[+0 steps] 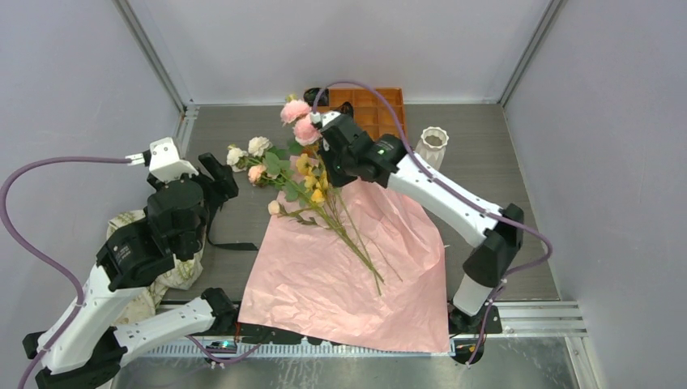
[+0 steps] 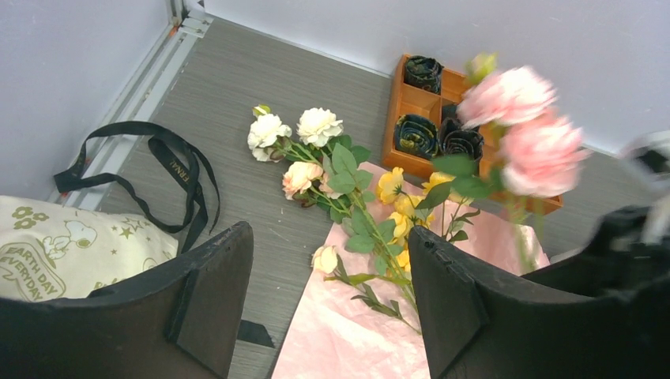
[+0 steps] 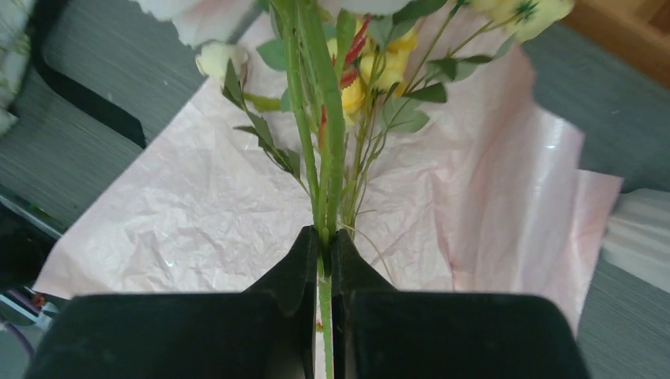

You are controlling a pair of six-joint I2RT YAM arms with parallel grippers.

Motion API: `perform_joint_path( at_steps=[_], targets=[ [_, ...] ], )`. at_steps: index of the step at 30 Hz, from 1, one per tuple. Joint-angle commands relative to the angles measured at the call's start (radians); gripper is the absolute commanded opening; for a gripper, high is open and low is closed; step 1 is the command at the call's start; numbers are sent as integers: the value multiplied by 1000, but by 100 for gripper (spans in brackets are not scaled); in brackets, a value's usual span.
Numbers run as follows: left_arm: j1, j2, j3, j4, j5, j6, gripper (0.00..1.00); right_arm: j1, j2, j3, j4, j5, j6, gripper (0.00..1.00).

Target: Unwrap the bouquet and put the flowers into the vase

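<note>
The bouquet lies unwrapped. Its pink paper [image 1: 340, 292] is spread flat on the table, and most of the flowers [image 1: 320, 198] lie across it, white, peach and yellow blooms [image 2: 316, 126] pointing to the far left. My right gripper [image 1: 320, 128] is shut on the green stems [image 3: 312, 118] of the pink roses [image 1: 298, 120], holding them above the pile; in the right wrist view its jaws [image 3: 324, 241] pinch the stems. The white ribbed vase [image 1: 433, 146] stands upright at the far right. My left gripper [image 1: 219, 174] hangs open to the left of the flowers, nothing between its fingers [image 2: 213, 292].
An orange compartment tray [image 1: 381, 109] with dark rolled rosettes [image 2: 423, 134] sits at the back centre, just behind the raised roses. A black ribbon [image 2: 170, 162] lies loose on the table at the left. A beige patterned cloth bag [image 2: 63, 245] lies under my left arm.
</note>
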Motion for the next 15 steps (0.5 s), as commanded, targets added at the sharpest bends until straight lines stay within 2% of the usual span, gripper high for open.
perform_joint_path(
  at_steps=[1,4,7,10,15],
  targets=[
    [1,8,3,44,2,-18,72,-4,-145,98,16,198,-52,1],
    [1,25,-1,66,35,-17,72,-4,-231,171,82,374,-120,1],
    [1,56,2,91,90,-21,72,-4,-309,204,225,529,-204,1],
    [1,96,7,111,153,-31,72,-4,-384,175,436,652,-330,1],
    [1,158,10,133,215,-42,71,-5,-469,78,838,740,-592,1]
  ],
)
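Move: The right hand already holds the pink roses. The vase stands about 20 cm to its right and 6 cm farther out, its middle roughly 10 cm lower. The yellow flowers lie some 8 cm ahead, 7 cm left and 20 cm below, with the wooden box about 26 cm straight ahead. From the open left hand, the yellow flowers are about 15 cm ahead, 18 cm right and 36 cm down; the white roses lie some 22 cm almost straight ahead. Fast and mostly upward, about 30 cm, the right hand lifts the pink roses while swinging some 14 cm right, to the vase's side, keeping its pinch on the stems. Its wrist tips up by about 50 degrees, bringing the fingers near level, and turns clockwise. The left hand, fingers still open, starts to the right with a little forward and down, towards the yellow flowers. ##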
